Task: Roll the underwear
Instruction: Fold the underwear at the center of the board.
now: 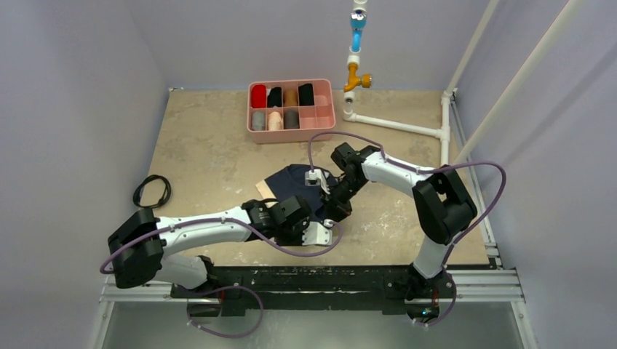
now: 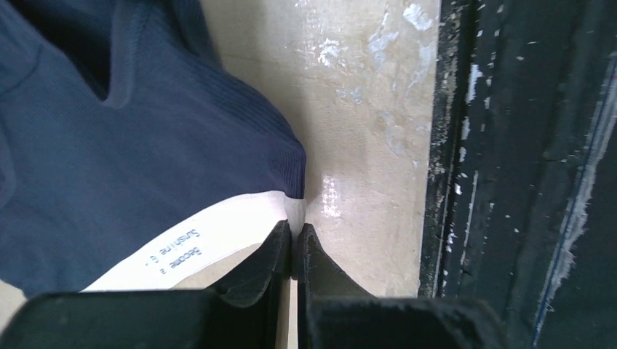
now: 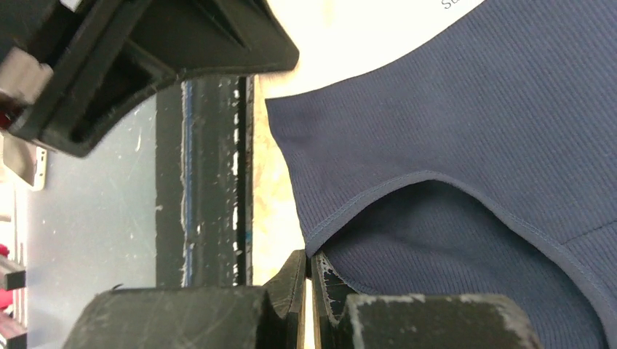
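The underwear point(image 1: 291, 178) is dark navy ribbed fabric with a pale cream band point(image 2: 211, 233) and lies near the table's middle front. My left gripper point(image 2: 295, 234) is shut on the corner of that band, where cream meets navy point(image 2: 145, 145). In the top view the left gripper point(image 1: 324, 227) sits at the garment's near left corner. My right gripper point(image 3: 310, 256) is shut on a stitched navy edge of the underwear point(image 3: 473, 109), right beside the left gripper point(image 3: 145, 43). Seen from above, the right gripper point(image 1: 333, 207) points down at the near right corner.
A pink tray point(image 1: 292, 138) with several fabric rolls stands at the back centre. A white pipe point(image 1: 396, 125) with an orange valve point(image 1: 356, 78) runs along the back right. A black cable coil point(image 1: 151, 190) lies at the left. The black base rail point(image 1: 327, 276) borders the near edge.
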Motion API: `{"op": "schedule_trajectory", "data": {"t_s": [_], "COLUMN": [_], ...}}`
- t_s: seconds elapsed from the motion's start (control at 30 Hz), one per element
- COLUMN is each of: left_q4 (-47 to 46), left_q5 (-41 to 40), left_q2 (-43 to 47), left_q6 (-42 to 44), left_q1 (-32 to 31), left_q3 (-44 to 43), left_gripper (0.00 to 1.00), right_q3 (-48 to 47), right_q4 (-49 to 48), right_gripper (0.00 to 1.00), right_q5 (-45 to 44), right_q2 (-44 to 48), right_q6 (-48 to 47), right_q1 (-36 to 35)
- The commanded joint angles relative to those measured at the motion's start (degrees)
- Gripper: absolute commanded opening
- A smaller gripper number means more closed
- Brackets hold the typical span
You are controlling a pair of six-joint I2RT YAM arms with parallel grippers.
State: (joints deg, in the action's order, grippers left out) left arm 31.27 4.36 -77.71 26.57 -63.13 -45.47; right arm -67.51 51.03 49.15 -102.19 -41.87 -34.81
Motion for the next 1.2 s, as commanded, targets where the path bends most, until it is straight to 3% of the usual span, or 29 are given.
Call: {"op": "schedule_trajectory", "data": {"t_s": [0.0,0.2,0.47,0.77,1.17], "left_q4": [3.29,5.05,8.04,8.05,3.92], "left_q5": [4.12,5.71,14.00,17.70,13.21], "left_q2": [3.76,7.89,8.97,5.87,-5.94], "left_q6": [0.13,-0.41,-1.48,-1.21,-1.16], "left_q1": [-0.37,2.70,16.07,28.92,40.08], "left_q3": [-3.80,-4.12,-7.69,-9.04,-13.83], "left_gripper": [0.00,0.00,0.00,0.00,0.00], "right_q3": [1.01,-2.12,-12.87,-31.22,-55.04], "right_q4": [5.23,5.48,4.38,6.84,12.97], "right_gripper": [0.00,0.00,0.00,0.00,0.00], "right_q5": [2.52,-0.98,-10.99,-16.79,-20.08], "right_q2": [4.13,7.59,5.88,-7.89,-28.62], "right_q6": [-4.38,-1.57,3.88,5.65,5.78], "right_q1": [0.10,0.23,0.21,0.18,0.17]}}
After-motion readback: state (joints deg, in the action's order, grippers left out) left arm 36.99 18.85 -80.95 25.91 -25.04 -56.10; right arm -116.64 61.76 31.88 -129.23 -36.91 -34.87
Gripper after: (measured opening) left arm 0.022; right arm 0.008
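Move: Both hands already pinch the near side of the underwear, a few centimetres off the board. From the left hand, on the waistband's near corner, the band's far corner lies about 17 cm ahead and 8 cm left, some 3 cm lower. From the right hand, on the near leg edge, the far leg edge is roughly 16 cm ahead, 5 cm left and 3 cm down, and the pink box 35 cm ahead, 12 cm left, about level in height. Keeping their pinches, both hands first lift the near side of the underwear nearly in place, then swing it forward and somewhat left over the part still lying on the board, the left hand travelling about 13 cm forward and 8 cm left towards the waistband's far corner, the right about 17 cm forward and 6 cm left towards the far leg edge. Each arcs 6 to 7 cm up and sinks again late, the right the more so, while the left wrist turns some 30 degrees counter-clockwise and the right hand's fingers tip more steeply down, with both grippers staying shut. ##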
